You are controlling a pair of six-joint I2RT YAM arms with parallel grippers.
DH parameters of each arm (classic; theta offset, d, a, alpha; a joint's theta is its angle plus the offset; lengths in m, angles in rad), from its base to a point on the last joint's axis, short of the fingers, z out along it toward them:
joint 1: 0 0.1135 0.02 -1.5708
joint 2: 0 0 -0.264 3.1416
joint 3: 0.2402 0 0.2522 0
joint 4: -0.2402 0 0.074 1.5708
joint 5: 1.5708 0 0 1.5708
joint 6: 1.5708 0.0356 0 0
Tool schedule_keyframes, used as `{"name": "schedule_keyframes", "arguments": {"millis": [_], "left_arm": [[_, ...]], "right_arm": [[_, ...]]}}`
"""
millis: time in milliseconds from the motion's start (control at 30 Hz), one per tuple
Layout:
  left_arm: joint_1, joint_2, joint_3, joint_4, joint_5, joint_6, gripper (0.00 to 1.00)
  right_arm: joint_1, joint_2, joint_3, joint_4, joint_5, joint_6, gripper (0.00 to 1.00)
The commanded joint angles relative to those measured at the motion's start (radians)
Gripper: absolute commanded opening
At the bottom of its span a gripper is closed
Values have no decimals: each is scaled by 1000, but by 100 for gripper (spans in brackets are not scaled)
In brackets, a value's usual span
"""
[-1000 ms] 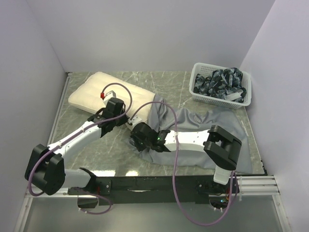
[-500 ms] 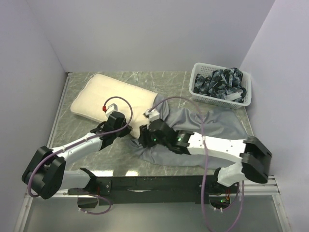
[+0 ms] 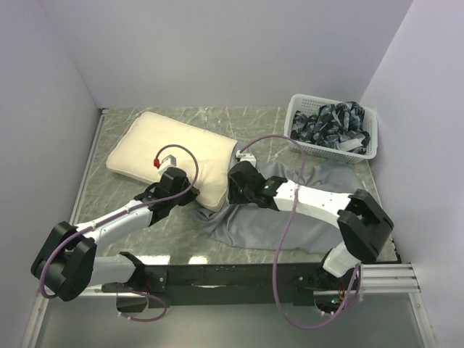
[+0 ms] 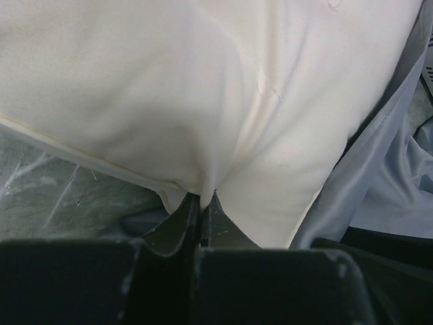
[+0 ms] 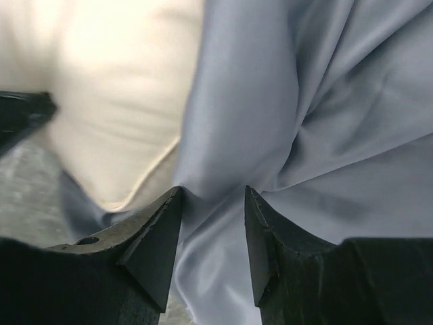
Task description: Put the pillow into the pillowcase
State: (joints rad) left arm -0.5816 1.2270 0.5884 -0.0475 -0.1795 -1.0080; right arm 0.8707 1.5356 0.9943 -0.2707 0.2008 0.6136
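The cream pillow [image 3: 167, 148] lies at the back left of the table; it fills the left wrist view [image 4: 203, 88]. My left gripper [image 3: 193, 199] [image 4: 201, 196] is shut, pinching a fold of the pillow's near right corner. The grey pillowcase [image 3: 304, 206] lies crumpled to the right, its edge against that corner [image 4: 379, 196]. My right gripper [image 3: 233, 190] [image 5: 213, 193] is open at the pillow's right end. Its fingertips press into the pillowcase [image 5: 325, 101], and a fold bulges between them. The pillow [image 5: 115, 101] shows just left of them.
A white basket [image 3: 297, 109] of dark patterned cloth stands at the back right corner. Pale walls close in the left, back and right sides. The marble tabletop [image 3: 145, 235] is bare in front of the pillow. A black rail [image 3: 239, 275] runs along the near edge.
The right arm has swung from the pillowcase's near left edge up to the pillow's right end, and its jaws have opened. The pillow's near corner has shifted toward me with the left gripper.
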Motion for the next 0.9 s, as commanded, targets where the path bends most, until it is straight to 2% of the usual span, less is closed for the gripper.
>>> {"name": "schedule_keyframes", "arguments": {"millis": [0, 33, 133, 233, 400, 567, 700, 800, 833, 867], "left_arm": [[-17, -24, 2, 23, 63, 0, 1], [-17, -23, 7, 23, 64, 5, 1], [-18, -24, 16, 21, 61, 11, 1], [-18, -14, 33, 21, 71, 22, 1], [-20, 6, 59, 35, 89, 22, 1], [-98, 6, 87, 34, 74, -6, 1], [-149, -24, 53, 75, 69, -85, 1], [-168, -63, 5, 77, 52, -136, 2], [-178, -76, -22, 74, 48, -148, 7], [-182, -105, -35, 52, 26, -159, 9]], "right_arm": [[4, 69, 52, -13, -15, 17, 48], [4, 73, 62, -21, -18, 14, 36], [10, 28, 93, -33, -29, 11, 12], [40, -29, 153, -53, -63, 5, 6], [97, -71, 207, -36, -112, 23, 3], [91, -29, 225, -22, -126, 38, 2], [68, -6, 185, 5, -118, 52, 2], [44, -18, 116, 11, -80, 63, 3], [40, -25, 87, 10, -69, 64, 7], [39, -41, 78, 7, -57, 63, 10]]}}
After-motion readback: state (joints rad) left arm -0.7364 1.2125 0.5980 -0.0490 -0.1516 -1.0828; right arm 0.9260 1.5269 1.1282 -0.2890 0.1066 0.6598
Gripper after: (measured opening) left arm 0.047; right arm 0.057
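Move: My right hand hovers open over the gathered rim of the pillowcase, which lies about 3 cm below my fingers and 1 cm back. The pillow's near right corner is some 6 cm to the left and 3 cm back, and the pillow's middle is roughly 20 cm left and 14 cm ahead. My left hand already grips the pillow's near edge; from it the same rim lies about 12 cm right, 3 cm back and 4 cm lower. I dip my right hand about 3 cm and shut its fingers on the pillowcase rim, then lift it some 11 cm while carrying it left over the pillow's corner, tilting about 10 degrees, before lowering it roughly 3 cm. My left hand keeps its pinch on the pillow and, late on, draws it about 5 cm right and 3 cm back, into the mouth of the case. ##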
